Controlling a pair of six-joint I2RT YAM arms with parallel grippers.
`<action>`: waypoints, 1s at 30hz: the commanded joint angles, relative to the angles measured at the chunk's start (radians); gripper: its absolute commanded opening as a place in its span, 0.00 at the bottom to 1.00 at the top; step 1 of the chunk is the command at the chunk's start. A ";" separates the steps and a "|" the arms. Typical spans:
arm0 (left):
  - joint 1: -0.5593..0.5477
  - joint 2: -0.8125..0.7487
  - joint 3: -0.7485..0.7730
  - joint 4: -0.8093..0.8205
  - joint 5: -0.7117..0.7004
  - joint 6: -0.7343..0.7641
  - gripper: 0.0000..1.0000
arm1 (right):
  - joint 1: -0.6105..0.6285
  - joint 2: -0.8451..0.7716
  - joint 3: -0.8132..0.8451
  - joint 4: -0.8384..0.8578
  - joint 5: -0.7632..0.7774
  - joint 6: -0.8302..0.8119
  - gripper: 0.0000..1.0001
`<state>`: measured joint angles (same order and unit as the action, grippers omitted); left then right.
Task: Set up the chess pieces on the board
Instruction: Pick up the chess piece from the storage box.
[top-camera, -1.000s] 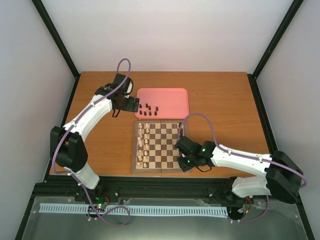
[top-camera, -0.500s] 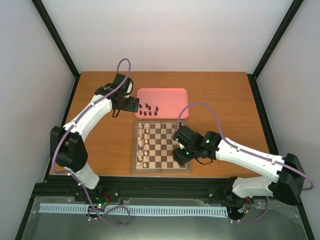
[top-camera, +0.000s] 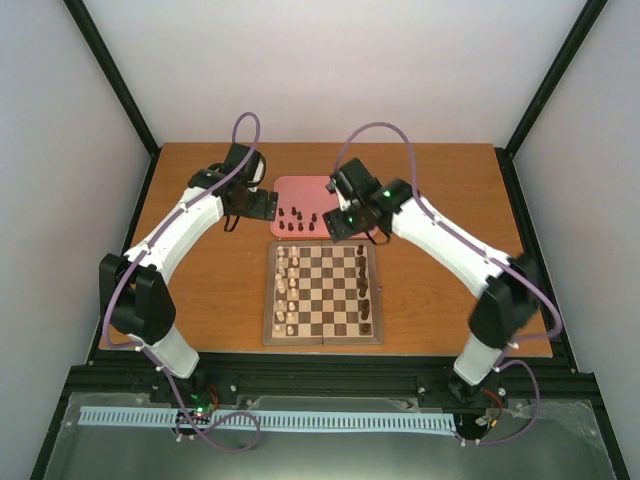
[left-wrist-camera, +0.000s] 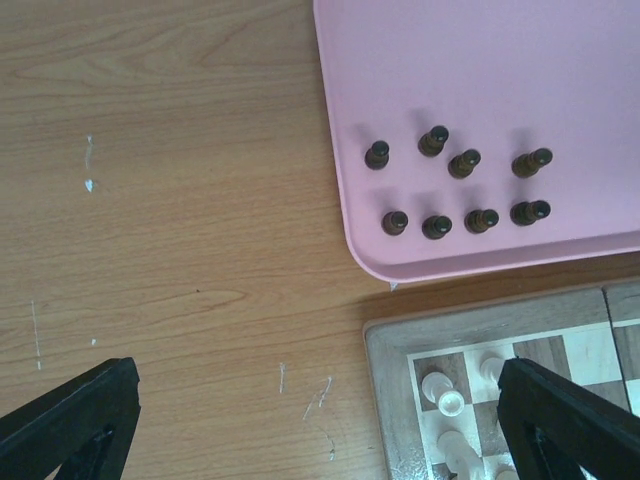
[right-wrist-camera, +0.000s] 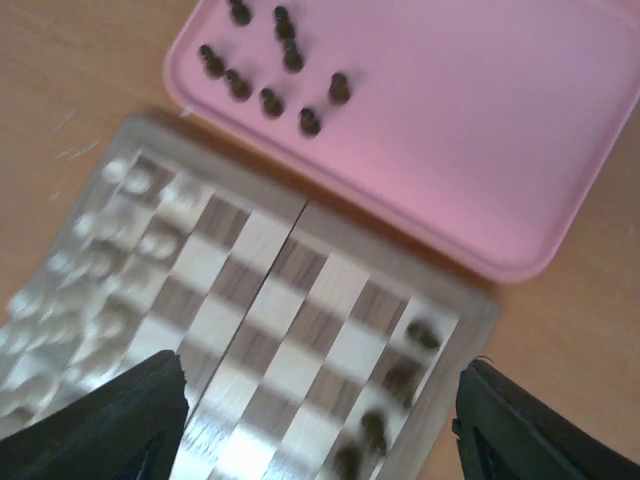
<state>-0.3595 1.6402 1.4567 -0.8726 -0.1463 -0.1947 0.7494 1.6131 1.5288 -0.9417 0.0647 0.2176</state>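
Observation:
The board (top-camera: 322, 330) lies mid-table, with cream pieces (top-camera: 287, 290) along its left side and several dark chess pieces (top-camera: 365, 292) down its right edge. More dark chess pieces (left-wrist-camera: 455, 190) stand on the pink tray (left-wrist-camera: 480, 70), also seen as chess pieces (right-wrist-camera: 270, 60) in the blurred right wrist view. My left gripper (left-wrist-camera: 320, 430) hangs open over bare table beside the tray's corner, its fingers (left-wrist-camera: 70, 420) wide apart. My right gripper (right-wrist-camera: 330, 430) is open over the board's far end (right-wrist-camera: 300, 330), nothing between its fingers (right-wrist-camera: 550, 430).
The pink tray (top-camera: 300, 190) sits just behind the board, its right part hidden under my right arm (top-camera: 440, 240). The left gripper (top-camera: 268, 207) and right gripper (top-camera: 338, 222) are on either side of the tray's pieces (top-camera: 298, 215). Black frame posts border the table.
The right arm swung from the board's near right corner up to the tray's front edge, its jaws opening on the way. The left arm stayed put.

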 joint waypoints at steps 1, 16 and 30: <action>-0.007 -0.036 0.068 -0.021 0.007 -0.006 1.00 | -0.075 0.221 0.185 0.022 -0.028 -0.057 0.71; -0.007 -0.052 0.061 -0.026 0.025 -0.019 1.00 | -0.085 0.788 0.768 -0.051 -0.050 -0.064 0.52; -0.007 -0.034 0.071 -0.040 0.013 -0.030 1.00 | -0.141 0.898 0.795 -0.026 -0.161 -0.041 0.39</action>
<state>-0.3595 1.6173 1.4822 -0.8921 -0.1276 -0.2131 0.6178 2.4771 2.2848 -0.9710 -0.0498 0.1722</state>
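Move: The right hand is empty above the board. Its next piece, the rightmost dark one in the back row in the pink storage box, stands about 17 cm ahead, 8 cm left and 17 cm below. The rightmost front-row piece is some 2 cm nearer the base than it, and the next back-row piece about 4 cm to its left. The board's middle lies 1 cm back, 6 left, 18 below. From the left hand the target piece is roughly 9 cm ahead, 12 right, 15 below. The right hand swoops off the board to the rightmost back-row piece in the pink box, about 16 cm forward, 14 cm down and 7 cm left, with nearly all the forward and leftward travel in the first half and mostly sinking after that. On the way the half-open fingers narrow to roughly half their starting gap and the wrist tips them some 10 degrees steeper, ending just short of the piece with the fingers still apart around nothing. ##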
